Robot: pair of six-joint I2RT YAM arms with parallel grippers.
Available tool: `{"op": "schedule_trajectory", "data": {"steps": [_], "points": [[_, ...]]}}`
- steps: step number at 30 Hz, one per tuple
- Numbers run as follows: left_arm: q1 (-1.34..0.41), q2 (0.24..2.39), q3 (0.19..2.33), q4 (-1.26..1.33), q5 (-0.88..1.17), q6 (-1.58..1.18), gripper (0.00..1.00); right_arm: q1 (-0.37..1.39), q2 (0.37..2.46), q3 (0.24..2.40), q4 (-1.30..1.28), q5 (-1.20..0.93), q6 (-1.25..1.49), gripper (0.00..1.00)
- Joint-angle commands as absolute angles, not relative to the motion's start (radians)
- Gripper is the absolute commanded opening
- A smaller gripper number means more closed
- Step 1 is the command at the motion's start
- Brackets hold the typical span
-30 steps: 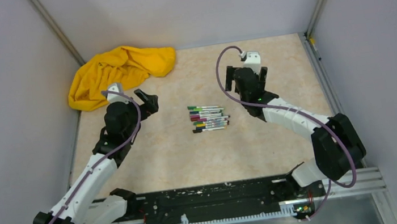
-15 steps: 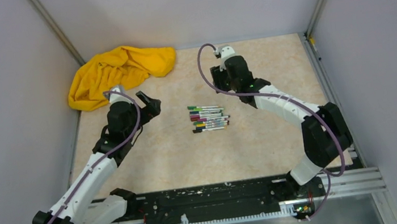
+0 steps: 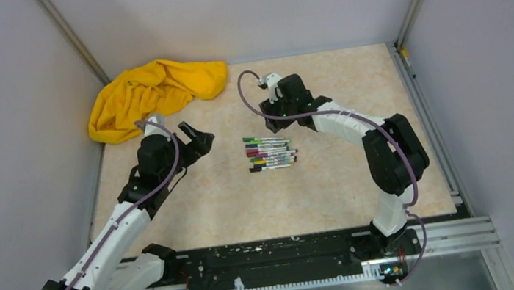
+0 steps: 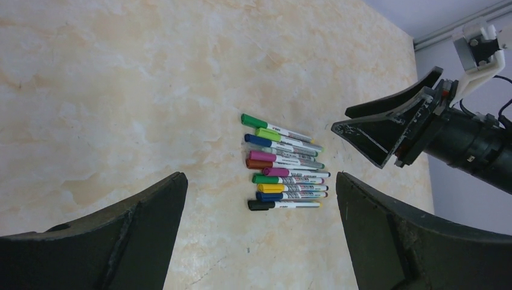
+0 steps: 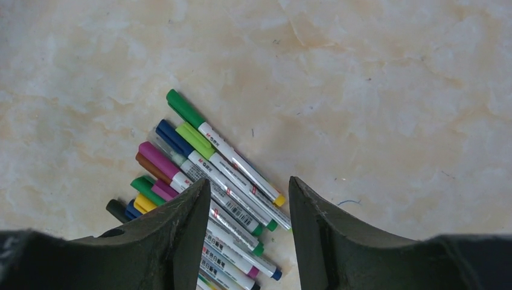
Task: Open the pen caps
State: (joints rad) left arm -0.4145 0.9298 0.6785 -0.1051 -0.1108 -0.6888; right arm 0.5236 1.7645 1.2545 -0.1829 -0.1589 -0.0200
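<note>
Several pens [image 3: 270, 152] lie side by side in a row at the middle of the table, also seen in the left wrist view [image 4: 287, 173] and the right wrist view [image 5: 224, 172]. Their coloured pen caps [image 3: 251, 154] [image 4: 261, 156] [image 5: 183, 109] are all on, at the left ends. My left gripper [image 3: 199, 138] [image 4: 259, 181] hangs wide open to the left of the row, holding nothing. My right gripper [image 3: 283, 108] [image 5: 249, 181] [image 4: 340, 119] hovers just behind the row, its jaws partly apart over the pens' right ends, with nothing between them.
A crumpled yellow cloth [image 3: 151, 91] lies at the back left corner. Grey walls close in the table on three sides. A black rail [image 3: 275, 257] runs along the near edge. My right arm's elbow [image 3: 392, 150] stands right of the pens.
My right arm has swung left and down toward the pens, and its jaws have narrowed from wide open. The left gripper has edged slightly right.
</note>
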Motion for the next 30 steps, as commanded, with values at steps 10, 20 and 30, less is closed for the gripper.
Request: {"op": "schedule_trajectory", "data": {"steps": [10,20,30], "points": [[-0.419,0.913,0.622,-0.057,-0.031,-0.749,0.99,0.541,1.869,1.364,-0.221,-0.198,-0.109,0.47],[-0.419,0.912,0.598,-0.038,-0.023,-0.767,0.99,0.543,1.918,1.375,-0.242,-0.199,-0.121,0.46],[-0.419,0.916,0.583,-0.029,-0.024,-0.767,0.99,0.548,1.95,1.38,-0.247,-0.2,-0.123,0.46]]}}
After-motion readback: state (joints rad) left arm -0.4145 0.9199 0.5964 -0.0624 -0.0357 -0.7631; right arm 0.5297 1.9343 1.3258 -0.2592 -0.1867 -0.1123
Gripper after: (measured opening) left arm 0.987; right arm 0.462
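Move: The dark green pen, farthest out in the row with its cap to the left, lies about 11 cm below the right hand, 2 cm left and 1 cm back. Just behind it, the light green pen is 2 cm back and 1 cm left of the hand, the blue pen 4 cm back and 2 cm left. From the left hand the dark green pen is some 7 cm ahead, 17 cm right and 19 cm below. The half-open right hand sinks about 6 cm towards the dark green pen; the open left hand drops 2.5 cm. ##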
